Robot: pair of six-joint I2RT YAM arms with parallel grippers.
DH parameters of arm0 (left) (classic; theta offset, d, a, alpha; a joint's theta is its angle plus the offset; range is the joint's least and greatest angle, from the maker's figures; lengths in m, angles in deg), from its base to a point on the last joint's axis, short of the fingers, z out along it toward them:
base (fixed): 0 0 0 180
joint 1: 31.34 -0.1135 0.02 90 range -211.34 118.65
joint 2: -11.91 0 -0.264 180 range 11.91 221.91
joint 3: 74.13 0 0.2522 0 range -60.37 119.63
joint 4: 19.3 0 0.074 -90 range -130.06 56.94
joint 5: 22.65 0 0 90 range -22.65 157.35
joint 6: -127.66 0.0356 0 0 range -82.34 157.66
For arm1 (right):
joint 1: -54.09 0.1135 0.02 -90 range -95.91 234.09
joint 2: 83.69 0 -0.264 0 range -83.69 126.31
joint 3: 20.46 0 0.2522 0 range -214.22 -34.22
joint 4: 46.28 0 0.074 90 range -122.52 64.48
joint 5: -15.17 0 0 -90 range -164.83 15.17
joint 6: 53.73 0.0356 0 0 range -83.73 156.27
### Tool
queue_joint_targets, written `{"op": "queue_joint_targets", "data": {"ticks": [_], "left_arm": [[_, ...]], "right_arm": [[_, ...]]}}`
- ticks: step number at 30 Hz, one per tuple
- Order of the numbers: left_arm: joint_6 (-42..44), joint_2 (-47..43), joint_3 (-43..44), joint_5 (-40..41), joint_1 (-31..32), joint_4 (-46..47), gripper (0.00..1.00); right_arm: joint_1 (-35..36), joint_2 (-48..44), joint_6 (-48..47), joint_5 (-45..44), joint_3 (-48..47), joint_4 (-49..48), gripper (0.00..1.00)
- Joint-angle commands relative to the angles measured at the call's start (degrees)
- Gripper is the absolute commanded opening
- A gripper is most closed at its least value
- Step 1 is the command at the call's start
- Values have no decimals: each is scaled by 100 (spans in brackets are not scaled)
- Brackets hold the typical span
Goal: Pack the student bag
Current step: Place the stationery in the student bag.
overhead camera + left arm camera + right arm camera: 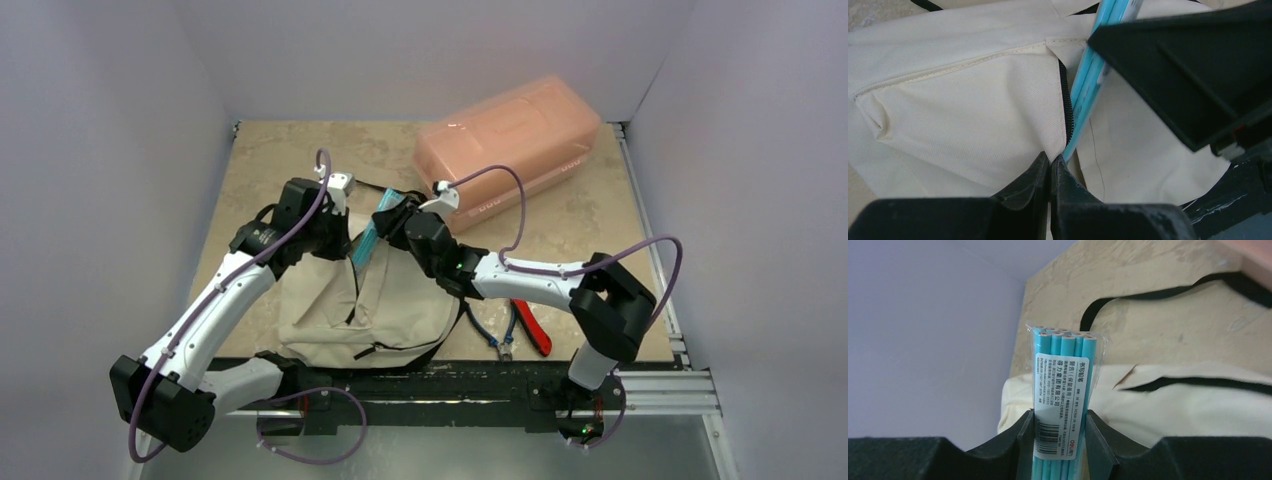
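The student bag (385,300), cream fabric with black zip trim, lies at the table's near middle. My left gripper (340,240) is shut on a fold of the bag's fabric (973,115) beside the open zip; its jaws (1050,160) meet with cloth pinched at the tips. My right gripper (395,225) is shut on a clear pack of teal pencils (1063,375), its jaws pressed on both sides of the pack's white label. In the left wrist view the pencil pack (1088,85) slants down into the zip opening. The pack's lower end is hidden.
A translucent pink plastic box (510,140) stands at the back right. Blue-handled pliers and a red tool (497,338) lie right of the bag, under my right arm. A black strap (1148,295) trails over the table behind the bag.
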Motion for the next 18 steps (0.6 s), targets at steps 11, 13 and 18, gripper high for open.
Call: {"op": "queue_joint_targets", "data": {"ticks": [11, 13, 18], "left_arm": [[-89, -186, 92, -61, -186, 464, 0], [-92, -164, 92, -44, -186, 436, 0], [-88, -186, 76, 0, -186, 437, 0]], "right_arm": [[600, 411, -1590, 2929, 238, -848, 30], [600, 583, -1752, 3367, 267, -1027, 30], [598, 703, -1881, 3775, 323, -1248, 29]]}}
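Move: The student bag's opening lies about 8 cm back and 7 cm to the left of the right hand, some 7 cm below it; the left gripper, pinching the flap, is roughly 6 cm back, 9 cm left and 3 cm lower. The pink box stands around 15 cm ahead and 23 cm to the right, some 12 cm down. From the left hand the opening is 1 cm back, 2 cm right and 3 cm below. Keep the pencil pack pinched and bring the right gripper about 8 cm back and as far left, sinking some 4 cm, to feed the lower end past the flap into the bag. Swing the wrist roughly 30 degrees counter-clockwise on the way. Keep the left gripper shut on the flap, drawing it about 1 cm left. ##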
